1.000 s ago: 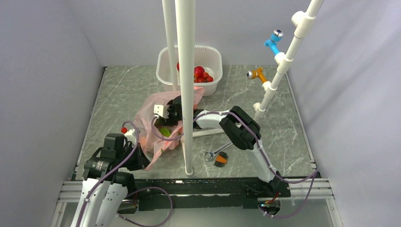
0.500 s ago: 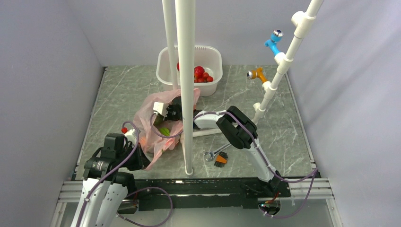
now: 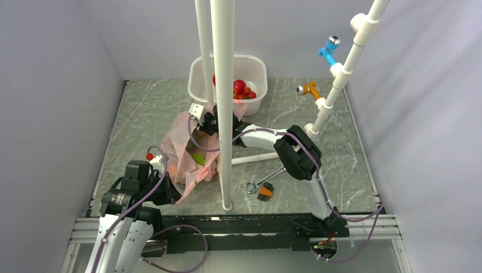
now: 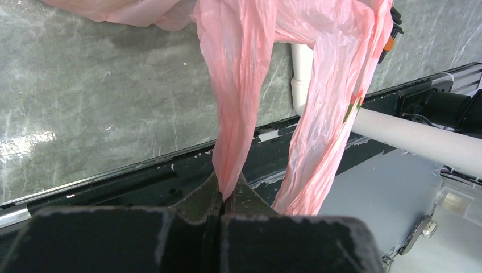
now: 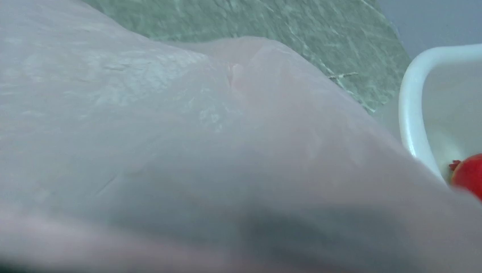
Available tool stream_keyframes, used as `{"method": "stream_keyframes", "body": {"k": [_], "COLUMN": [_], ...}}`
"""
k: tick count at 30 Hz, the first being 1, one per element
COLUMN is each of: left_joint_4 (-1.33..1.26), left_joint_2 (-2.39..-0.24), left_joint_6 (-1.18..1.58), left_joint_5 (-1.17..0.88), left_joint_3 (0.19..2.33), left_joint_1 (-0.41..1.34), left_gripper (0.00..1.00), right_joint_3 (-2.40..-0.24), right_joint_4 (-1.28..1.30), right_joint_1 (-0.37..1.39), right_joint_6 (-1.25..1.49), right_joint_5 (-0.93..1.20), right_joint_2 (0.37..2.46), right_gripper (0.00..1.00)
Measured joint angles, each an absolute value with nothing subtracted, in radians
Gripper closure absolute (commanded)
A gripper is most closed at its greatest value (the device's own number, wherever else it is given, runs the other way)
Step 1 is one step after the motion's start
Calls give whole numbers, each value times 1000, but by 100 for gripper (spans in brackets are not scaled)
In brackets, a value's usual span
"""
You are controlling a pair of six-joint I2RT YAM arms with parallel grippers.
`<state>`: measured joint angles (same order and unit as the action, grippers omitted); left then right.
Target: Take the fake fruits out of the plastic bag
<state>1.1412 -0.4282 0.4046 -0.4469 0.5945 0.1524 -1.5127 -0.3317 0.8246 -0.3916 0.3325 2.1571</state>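
Observation:
The pink plastic bag [image 3: 185,149] lies left of the middle pole, with a green fruit [image 3: 198,158] and a red one [image 3: 200,171] showing through it. My left gripper [image 4: 225,197] is shut on a loop handle of the bag [image 4: 236,96] and holds it taut near the front edge; it also shows in the top view [image 3: 169,191]. My right gripper [image 3: 209,121] is at the bag's far edge by the white tub [image 3: 255,67], partly behind the pole. In the right wrist view, bag film [image 5: 199,159] covers its jaws. Red fruits [image 3: 242,89] lie in the tub.
Two white upright poles [image 3: 223,102] stand mid-table. A branched white pipe stand [image 3: 335,79] with blue and orange pegs is at the right. A wrench [image 3: 257,184] and an orange-handled tool [image 3: 265,193] lie near the front. The tub rim [image 5: 414,108] is close on the right.
My right gripper has moved out of the bag's middle toward the far edge and the tub, dragging the film with it. The left gripper has kept its hold.

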Motion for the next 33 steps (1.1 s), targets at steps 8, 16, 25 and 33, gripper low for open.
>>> {"method": "stream_keyframes", "body": {"k": [8, 16, 25, 33], "left_joint_4": [1141, 1196, 1189, 1188], "left_joint_2": [-427, -384, -416, -430], "left_joint_6": [405, 418, 432, 439], "left_joint_5": [-447, -374, -327, -352], "left_joint_3": [595, 726, 960, 876], "left_joint_1": [152, 152, 152, 152], "left_gripper": [100, 100, 100, 100], "right_joint_3": [-1475, -1451, -1581, -1770], "right_joint_4": [-365, -419, -410, -347], "right_joint_1": [825, 845, 921, 922], "right_joint_6": [-236, -170, -202, -252], "right_joint_5": [433, 555, 468, 388], "right_joint_2": [2127, 2127, 2180, 2319], "right_gripper": [36, 9, 1, 2]}}
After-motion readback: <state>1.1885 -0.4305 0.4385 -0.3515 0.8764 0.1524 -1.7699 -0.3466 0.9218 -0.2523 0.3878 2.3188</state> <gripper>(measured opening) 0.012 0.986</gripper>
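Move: The netted melon in the bag lies about 4 cm back of the empty right hand, 1 cm to its left and some 6 cm below. An orange fruit seen through the film is about 13 cm back, 9 cm left and 8 cm below; the white bin's middle is 20 cm ahead, 9 cm right and 8 cm below. From the left hand, already pinching a bag handle, the melon is some 24 cm ahead, 7 cm right and 5 cm below. Still inside the bag with the film over its wrist, the right hand draws back about 6.5 cm across the melon while its nearly shut fingers spread wide, then sweeps some 8 cm left, rising slightly and curving forward again before a small dip at the end. Partway through, the left hand keeps its pinch on the handle and hoists it quickly about 11 cm, its fingers swinging up and outward, then eases back down some 3 cm. ##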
